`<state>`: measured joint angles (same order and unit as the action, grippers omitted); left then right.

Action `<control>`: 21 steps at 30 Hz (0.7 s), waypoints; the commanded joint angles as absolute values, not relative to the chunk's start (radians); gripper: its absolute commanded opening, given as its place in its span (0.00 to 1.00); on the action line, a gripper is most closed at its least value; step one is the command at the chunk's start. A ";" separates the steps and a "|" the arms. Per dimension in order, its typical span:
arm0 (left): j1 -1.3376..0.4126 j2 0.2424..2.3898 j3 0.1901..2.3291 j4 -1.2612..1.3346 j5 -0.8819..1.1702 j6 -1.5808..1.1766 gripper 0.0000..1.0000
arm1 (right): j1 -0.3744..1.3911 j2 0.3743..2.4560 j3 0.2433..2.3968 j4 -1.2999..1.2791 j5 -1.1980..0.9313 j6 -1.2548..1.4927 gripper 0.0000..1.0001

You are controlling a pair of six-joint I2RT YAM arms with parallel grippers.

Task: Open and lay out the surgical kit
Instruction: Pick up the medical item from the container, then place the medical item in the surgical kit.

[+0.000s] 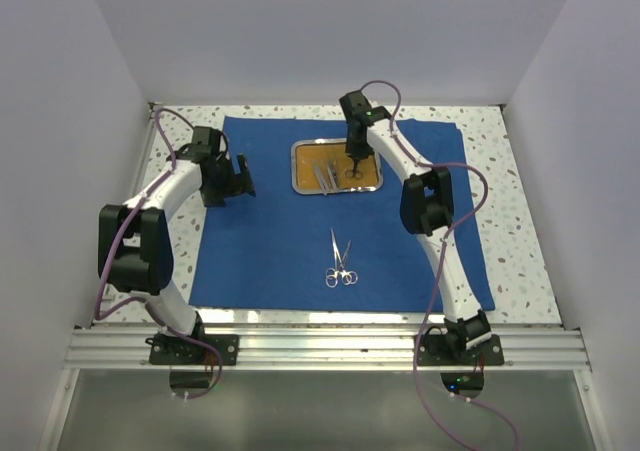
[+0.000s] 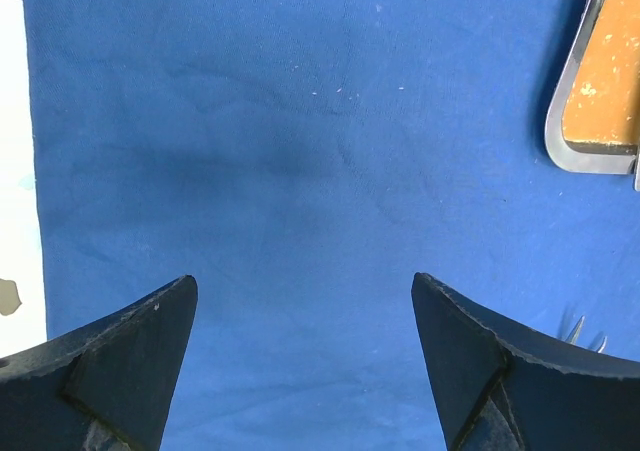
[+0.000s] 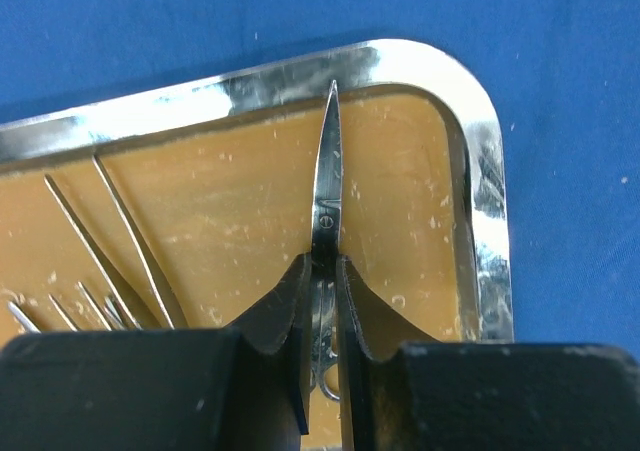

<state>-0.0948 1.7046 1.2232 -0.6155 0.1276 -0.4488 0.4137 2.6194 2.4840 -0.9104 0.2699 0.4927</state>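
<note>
The royal-blue cloth wrap (image 1: 260, 241) lies spread flat on the table. The steel tray (image 1: 298, 168) with orange-brown floor sits on its far middle. My right gripper (image 1: 354, 159) reaches down into the tray and is shut on silver scissors (image 3: 327, 186), gripping them just below the pivot, tip pointing at the tray rim (image 3: 480, 201). Tweezers and other thin instruments (image 3: 110, 261) lie in the tray's left part. Two more ring-handled pairs of scissors (image 1: 340, 263) lie on the cloth near the front. My left gripper (image 2: 305, 301) is open and empty above bare cloth, left of the tray.
The speckled white tabletop (image 1: 515, 241) shows around the cloth. White walls close in the left, right and back. An aluminium rail (image 1: 320, 346) with both arm bases runs along the near edge. The tray corner (image 2: 590, 101) shows at the right of the left wrist view.
</note>
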 commanded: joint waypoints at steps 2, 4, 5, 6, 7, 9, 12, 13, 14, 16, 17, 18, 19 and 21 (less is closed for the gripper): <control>-0.100 1.654 1.224 -0.580 0.144 -0.433 0.92 | 0.426 2.520 2.548 -0.994 0.244 0.466 0.00; -0.100 1.654 1.230 -0.581 0.146 -0.434 0.92 | 0.426 2.470 2.519 -0.994 0.236 0.474 0.00; -0.100 1.651 1.233 -0.581 0.146 -0.433 0.92 | 0.428 2.450 2.504 -0.991 0.232 0.476 0.00; -0.100 1.651 1.233 -0.581 0.147 -0.433 0.92 | 0.428 2.430 2.473 -0.989 0.230 0.482 0.00; -0.100 1.649 1.236 -0.580 0.147 -0.434 0.92 | 0.431 2.387 2.455 -0.989 0.227 0.488 0.00; -0.100 1.648 1.236 -0.577 0.150 -0.436 0.92 | 0.439 2.344 2.393 -0.988 0.219 0.497 0.00; -0.100 1.651 1.235 -0.569 0.156 -0.440 0.92 | 0.459 2.235 2.303 -0.982 0.209 0.517 0.00; -0.100 1.651 1.236 -0.563 0.158 -0.442 0.92 | 0.483 2.209 2.231 -0.982 0.210 0.532 0.00; -0.100 1.654 1.238 -0.561 0.160 -0.442 0.92 | 0.500 2.151 2.189 -0.979 0.210 0.543 0.00; -0.100 1.657 1.239 -0.552 0.160 -0.443 0.92 | 0.554 2.093 2.027 -0.957 0.187 0.584 0.00; -0.100 1.661 1.239 -0.552 0.158 -0.445 0.92 | 0.574 2.029 1.964 -0.919 0.180 0.601 0.00; -0.100 1.663 1.239 -0.548 0.158 -0.445 0.92 | 0.616 2.002 1.839 -0.896 0.154 0.620 0.00; -0.100 1.664 1.239 -0.546 0.156 -0.448 0.92 | 0.633 1.975 1.780 -0.876 0.143 0.658 0.00; -0.100 1.675 1.239 -0.540 0.158 -0.451 0.92 | 0.684 1.916 1.625 -0.821 0.121 0.696 0.00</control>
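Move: The right hand already pinches the scissors inside the tray. The two pairs of laid-out scissors it heads for lie about 26 cm back, 4 cm to its left and 2 cm lower. The tray's middle is some 5 cm left and 1 cm back, and the slim instruments in it about 7 cm left and 4 cm back. From the idle left hand, the held scissors are roughly 14 cm ahead, 28 cm right and 5 cm lower. Up and back: the right hand draws back slightly, lifts the pinched scissors some 10 cm out of the tray, then sweeps back ever faster over the near rim and above the drape towards the laid-out scissors. It travels about 16 cm back in all, drifting left late and turning slightly counter-clockwise, fingers still shut on the scissors. ##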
